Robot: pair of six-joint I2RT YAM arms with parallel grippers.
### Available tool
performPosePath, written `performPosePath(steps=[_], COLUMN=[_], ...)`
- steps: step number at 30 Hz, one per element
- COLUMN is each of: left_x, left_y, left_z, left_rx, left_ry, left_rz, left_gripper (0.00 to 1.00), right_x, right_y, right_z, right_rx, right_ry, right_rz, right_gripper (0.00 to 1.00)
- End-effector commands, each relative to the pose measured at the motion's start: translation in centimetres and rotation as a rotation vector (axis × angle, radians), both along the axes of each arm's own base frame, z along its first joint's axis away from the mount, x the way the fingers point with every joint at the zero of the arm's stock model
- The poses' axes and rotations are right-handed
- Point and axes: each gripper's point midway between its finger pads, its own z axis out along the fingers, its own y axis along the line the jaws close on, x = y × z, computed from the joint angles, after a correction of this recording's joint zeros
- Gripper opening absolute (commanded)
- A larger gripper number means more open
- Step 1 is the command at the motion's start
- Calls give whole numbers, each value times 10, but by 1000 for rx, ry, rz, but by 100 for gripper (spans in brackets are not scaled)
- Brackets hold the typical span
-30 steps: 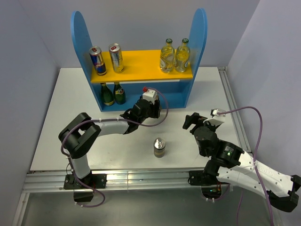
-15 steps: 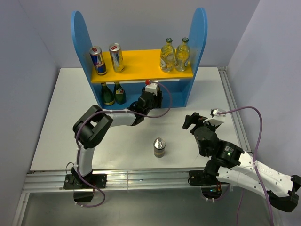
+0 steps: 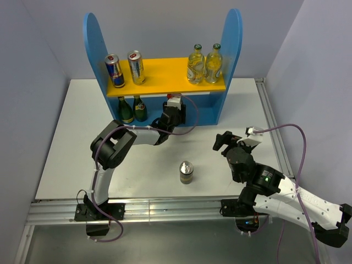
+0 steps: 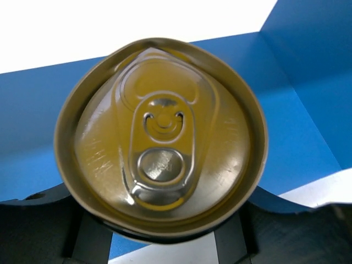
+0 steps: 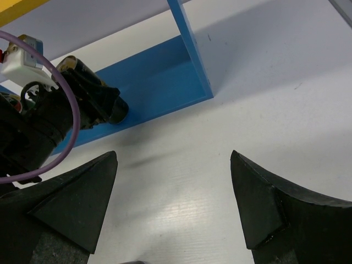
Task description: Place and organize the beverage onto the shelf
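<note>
My left gripper (image 3: 171, 114) reaches under the yellow board into the blue lower level of the shelf (image 3: 234, 49). It is shut on a black-and-gold can (image 4: 159, 137), whose gold top fills the left wrist view above the black fingers (image 4: 49, 225). The right wrist view shows that can (image 5: 93, 91) at the shelf's blue base. A second black-and-gold can (image 3: 187, 171) stands alone on the table. Two slim cans (image 3: 114, 70) stand at the left of the yellow board and two clear bottles (image 3: 194, 64) at the right. My right gripper (image 5: 173, 203) hovers open over the table with nothing between its fingers.
Two green bottles (image 3: 125, 110) stand at the left end of the lower level, left of my left gripper. The right arm (image 3: 264, 179) sits at the near right of the white table (image 3: 71, 137). Grey walls close in behind and on both sides.
My left arm has stretched toward the shelf, carrying its can from just in front of the shelf to under the yellow board. The right arm and the table can have not moved.
</note>
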Motion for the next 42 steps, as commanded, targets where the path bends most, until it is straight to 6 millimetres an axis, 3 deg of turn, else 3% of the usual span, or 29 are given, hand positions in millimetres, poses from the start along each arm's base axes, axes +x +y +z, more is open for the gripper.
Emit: performPosePath(steps=[1, 6, 9, 10, 13, 17, 27, 37, 42], left_x=[21, 26, 24, 24, 21, 16, -10, -28, -40], left_y=[-12, -15, -16, -16, -17, -21, -22, 1, 10], left_z=[67, 65, 63, 64, 62, 58, 49, 32, 33], left_rx=[-157, -154, -154, -155, -148, -147, -126, -96, -98], left_ry=[-163, -162, -158, -162, -160, -146, -124, -81, -79], left_rz=[41, 49, 41, 38, 22, -1, -9, 23, 30], left_gripper=[0, 3, 31, 52, 76, 99, 99, 99, 99], right_x=[2, 2, 2, 2, 2, 2, 2, 0, -1], right_y=[4, 4, 4, 4, 5, 5, 3, 1, 0], right_z=[2, 2, 2, 2, 2, 1, 2, 2, 3], right_rx=[17, 16, 16, 16, 15, 14, 20, 31, 37], right_ry=[-13, -12, -11, -12, -11, -9, -11, -16, -18], right_rz=[1, 1, 3, 3, 5, 6, 0, 2, 0], right_gripper=[90, 90, 90, 90, 90, 90, 90, 90, 90])
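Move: The left fingers still hold the black can over the front of the blue lower shelf, its middle about level with the hand point. The nearest green bottle stands some 17 cm to the left and a second about 23 cm left, both level with the can front to back; the right side panel is around 17 cm to the right. From the right hand the can lies roughly 24 cm ahead, 17 cm left and 13 cm below. Nudge the left gripper about 1 cm farther in with the black can, then spread the fingers wide to let go of it, drifting slightly right and up. Draw the open hand back out towards the robot, away from the can, by some 5 cm, veering left and sinking a little on the way. ##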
